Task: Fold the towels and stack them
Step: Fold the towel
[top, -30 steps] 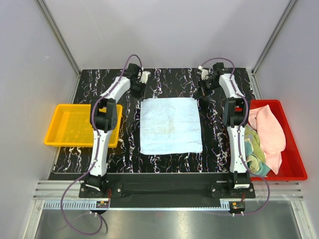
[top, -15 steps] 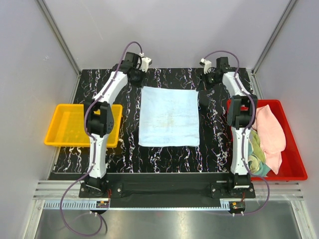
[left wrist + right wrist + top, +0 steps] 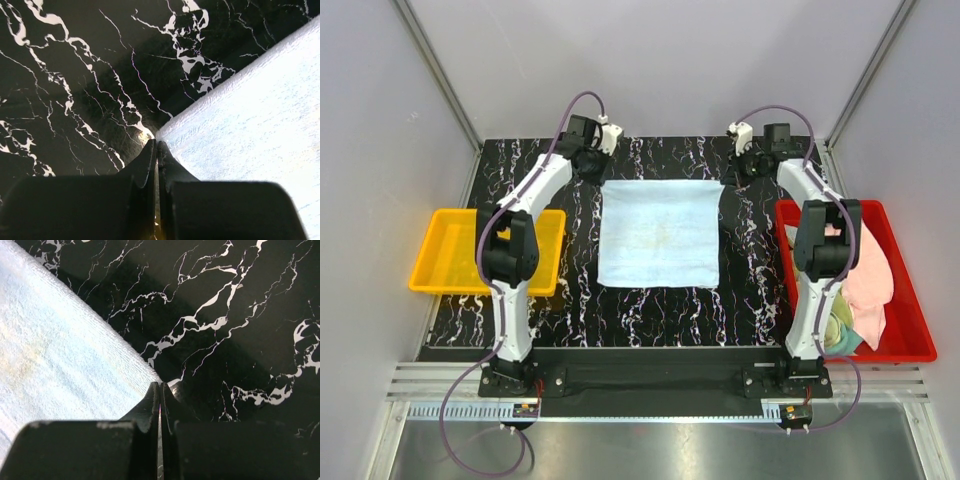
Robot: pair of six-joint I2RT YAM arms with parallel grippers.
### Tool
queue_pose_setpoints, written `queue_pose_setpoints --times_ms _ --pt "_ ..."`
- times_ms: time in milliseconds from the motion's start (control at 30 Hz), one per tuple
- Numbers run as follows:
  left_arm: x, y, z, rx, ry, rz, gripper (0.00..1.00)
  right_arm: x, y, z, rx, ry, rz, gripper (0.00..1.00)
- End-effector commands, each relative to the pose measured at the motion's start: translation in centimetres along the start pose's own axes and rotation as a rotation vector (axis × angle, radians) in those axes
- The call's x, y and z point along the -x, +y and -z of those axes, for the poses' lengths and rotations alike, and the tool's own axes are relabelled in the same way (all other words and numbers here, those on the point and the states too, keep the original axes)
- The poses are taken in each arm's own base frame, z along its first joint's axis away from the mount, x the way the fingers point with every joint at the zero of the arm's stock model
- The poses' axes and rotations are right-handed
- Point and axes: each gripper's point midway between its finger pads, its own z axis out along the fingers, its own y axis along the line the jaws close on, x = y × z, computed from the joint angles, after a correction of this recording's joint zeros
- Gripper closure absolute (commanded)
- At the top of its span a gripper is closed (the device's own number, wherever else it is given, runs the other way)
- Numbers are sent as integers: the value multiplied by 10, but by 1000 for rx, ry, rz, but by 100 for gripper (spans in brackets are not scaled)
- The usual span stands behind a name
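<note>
A light blue towel (image 3: pixel 660 232) lies partly on the black marbled table (image 3: pixel 750 290), with its far edge held up. My left gripper (image 3: pixel 597 172) is shut on its far left corner, and in the left wrist view the gripper (image 3: pixel 157 143) pinches the tip of the towel (image 3: pixel 250 115). My right gripper (image 3: pixel 733 174) is shut on the far right corner, and in the right wrist view the gripper (image 3: pixel 160 385) meets the towel (image 3: pixel 55 350) at its edge. More towels, one pink (image 3: pixel 872 280) and one yellow-green (image 3: pixel 836 327), lie crumpled in the red tray (image 3: pixel 910 345).
A yellow tray (image 3: pixel 460 250) sits at the table's left edge, under the left arm's elbow. The red tray stands at the right edge, beside the right arm. Grey walls enclose the table at the back and sides.
Both arms have lifted the towel's far edge and spread slightly apart. The blue towel slid away from the bases. The grips have not changed.
</note>
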Motion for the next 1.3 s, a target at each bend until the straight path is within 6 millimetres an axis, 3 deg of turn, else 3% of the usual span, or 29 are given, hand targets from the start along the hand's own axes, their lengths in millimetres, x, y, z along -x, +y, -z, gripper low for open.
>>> queue_pose_setpoints --times_ms 0,33,67,133,167,233,267,333,467,533,567,600,633,667,733,933,1167,1267 --pt "37 9 42 73 -149 -32 100 37 3 34 -85 -117 149 100" --pt "39 8 49 77 -164 -36 100 46 13 46 -80 -148 203 100" --pt "35 7 50 76 -157 -29 100 28 25 45 -41 -131 212 100" --pt "25 1 55 61 -145 -19 100 35 43 60 -17 -172 250 100" --pt "19 -1 56 54 -138 -10 100 23 52 59 3 -161 236 100" --pt "8 -11 64 34 -133 -5 100 26 67 71 12 -179 239 100" --pt "5 -14 68 31 -134 -1 100 13 73 71 24 -156 222 100" --pt "0 -20 81 23 -150 7 100 11 87 80 22 -150 228 100" --pt "-36 -39 84 -18 -99 43 100 -19 113 85 36 -103 184 100" --pt "-42 -46 91 -27 -104 57 100 -32 130 87 38 -85 146 100" --pt "-57 -51 87 -37 -78 67 100 -34 135 89 38 -86 135 100" --pt "-56 -54 93 -42 -97 67 100 -32 141 94 30 -97 140 100" --pt "-61 -60 92 -50 -91 76 100 -47 148 90 36 -74 113 100" --pt "-74 -64 89 -54 -69 79 100 -48 149 90 20 -82 123 100" --pt "-79 -72 91 -63 -71 86 100 -61 158 86 26 -60 114 100" --pt "-101 -93 90 -101 -31 94 100 -77 170 90 16 -36 73 100" --pt "-96 -93 111 -75 -64 87 100 -76 170 101 -19 -39 62 100" --pt "-103 -93 115 -67 -47 85 100 -78 173 104 -20 -35 48 100"
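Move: Behind the left hand, about 31 cm straight back and 11 cm below, lies the towel's near left corner; the yellow bin's middle is some 40 cm to that hand's left, 18 cm back and 7 cm below. From the right hand, the towel's near right corner is about 31 cm straight back and 10 cm below, while the red bin's middle lies roughly 45 cm right, 27 cm back and 7 cm below. Carrying the towel's raised far edge back over its own near part, both hands keep their corners pinched and travel towards the base, the left about 18 cm, the right about 21. Each arcs up a few centimetres first, sinks as the travel slows, then lifts slightly at the end; the fingers stay shut. ##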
